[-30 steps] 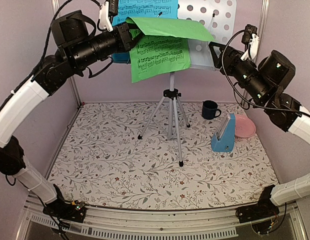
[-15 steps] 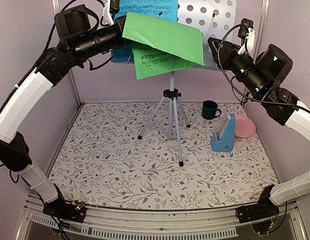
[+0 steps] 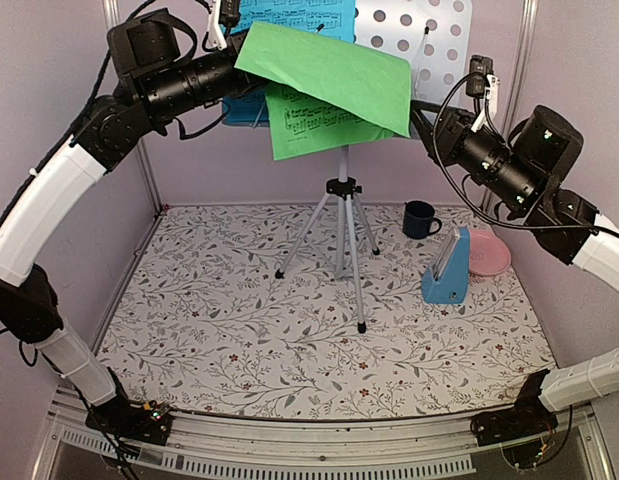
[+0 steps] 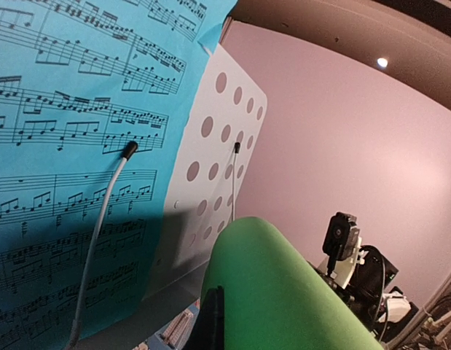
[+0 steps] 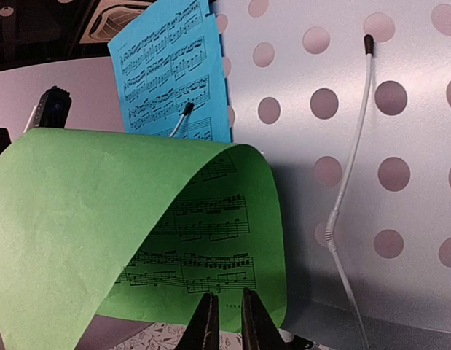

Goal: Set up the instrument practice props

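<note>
The pale perforated music stand (image 3: 414, 28) rises on its silver tripod (image 3: 345, 235) at the back of the table. A blue music sheet (image 3: 289, 14) lies against its left half. A green music sheet (image 3: 329, 85) hangs curled in front of the stand, and my left gripper (image 3: 247, 62) is shut on its upper left edge. In the left wrist view the green music sheet (image 4: 291, 292) bulges beside my left gripper (image 4: 214, 306). My right gripper (image 5: 227, 293) sits at the green music sheet's (image 5: 101, 211) lower edge, jaws a narrow gap apart, both fingertips (image 5: 208, 310) in front of the paper. The blue metronome (image 3: 448, 268) stands right.
A dark blue mug (image 3: 419, 218) stands behind the metronome, and a pink plate (image 3: 489, 255) lies to its right. Two wire page holders (image 5: 349, 175) hang over the stand's face. Pink walls close in at the back and both sides.
My left gripper still holds the green sheet's top edge, curling it forward. My right gripper has moved left to the sheet's lower edge and its jaws have narrowed.
</note>
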Action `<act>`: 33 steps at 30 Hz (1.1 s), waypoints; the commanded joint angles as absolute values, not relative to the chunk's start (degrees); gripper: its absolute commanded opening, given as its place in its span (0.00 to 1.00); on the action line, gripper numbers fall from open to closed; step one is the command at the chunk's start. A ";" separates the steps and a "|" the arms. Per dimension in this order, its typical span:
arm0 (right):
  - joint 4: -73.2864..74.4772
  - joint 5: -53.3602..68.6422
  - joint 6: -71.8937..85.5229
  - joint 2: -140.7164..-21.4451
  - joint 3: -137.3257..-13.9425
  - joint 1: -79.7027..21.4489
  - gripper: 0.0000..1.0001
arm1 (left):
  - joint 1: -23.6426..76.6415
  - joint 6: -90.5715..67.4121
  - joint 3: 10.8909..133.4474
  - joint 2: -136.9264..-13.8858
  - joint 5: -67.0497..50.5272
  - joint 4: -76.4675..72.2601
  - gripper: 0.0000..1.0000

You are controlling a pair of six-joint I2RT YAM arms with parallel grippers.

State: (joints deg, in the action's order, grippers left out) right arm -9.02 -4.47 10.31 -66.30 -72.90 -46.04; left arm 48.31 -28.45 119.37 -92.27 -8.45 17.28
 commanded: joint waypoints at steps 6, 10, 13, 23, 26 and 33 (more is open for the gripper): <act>-19.82 10.32 9.01 -69.65 -79.36 -47.46 0.22 | 48.87 -24.57 118.15 -91.73 -10.16 16.13 0.00; -21.60 10.03 6.81 -74.64 -86.39 -47.48 0.28 | 49.26 -21.72 118.28 -92.34 -9.88 16.96 0.00; -24.75 6.34 4.93 -78.02 -89.25 -46.05 0.33 | 49.36 -18.92 119.46 -93.04 -10.54 17.21 0.00; -25.30 -0.80 4.13 -87.05 -99.78 -40.28 0.52 | 49.39 -14.02 130.51 -99.07 -8.85 21.44 0.00; -24.98 -2.09 3.60 -88.11 -101.76 -39.31 0.64 | 49.23 -13.28 133.95 -100.62 -7.79 21.88 0.00; -22.24 -3.12 1.82 -90.16 -106.54 -38.14 0.70 | 48.73 -14.70 136.23 -102.94 -6.79 22.48 0.00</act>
State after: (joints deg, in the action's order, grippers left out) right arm -23.35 -1.19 3.27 -89.80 -103.70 -38.68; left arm 48.99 -14.70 134.89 -101.71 -8.21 21.56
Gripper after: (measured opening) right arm 0.704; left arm 0.006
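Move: The green sheet is pinched near its left edge by the left hand, its top flopped towards the bases. Its middle lies about 9 cm left of the right hand, some 2 cm ahead and 2 cm higher. The tip of the stand's right clip is roughly 10 cm ahead, level sideways and 8 cm up; the blue sheet is about 17 cm left, 12 ahead and 8 up. From the left hand the green sheet's middle is about 7 cm right, 1 ahead and 4 lower. Upwards, the right hand climbs about 13 cm at the right end of the green sheet's flopped-over top, swinging back and left 3 to 4 cm first, then reaching some 10 cm forward towards the board and easing right. It tips up about 20 degrees, its nearly shut fingers spreading wide and seeming to carry the flap up. The left hand keeps its pinch, shifting about 2 cm right and up and tilting upward. ##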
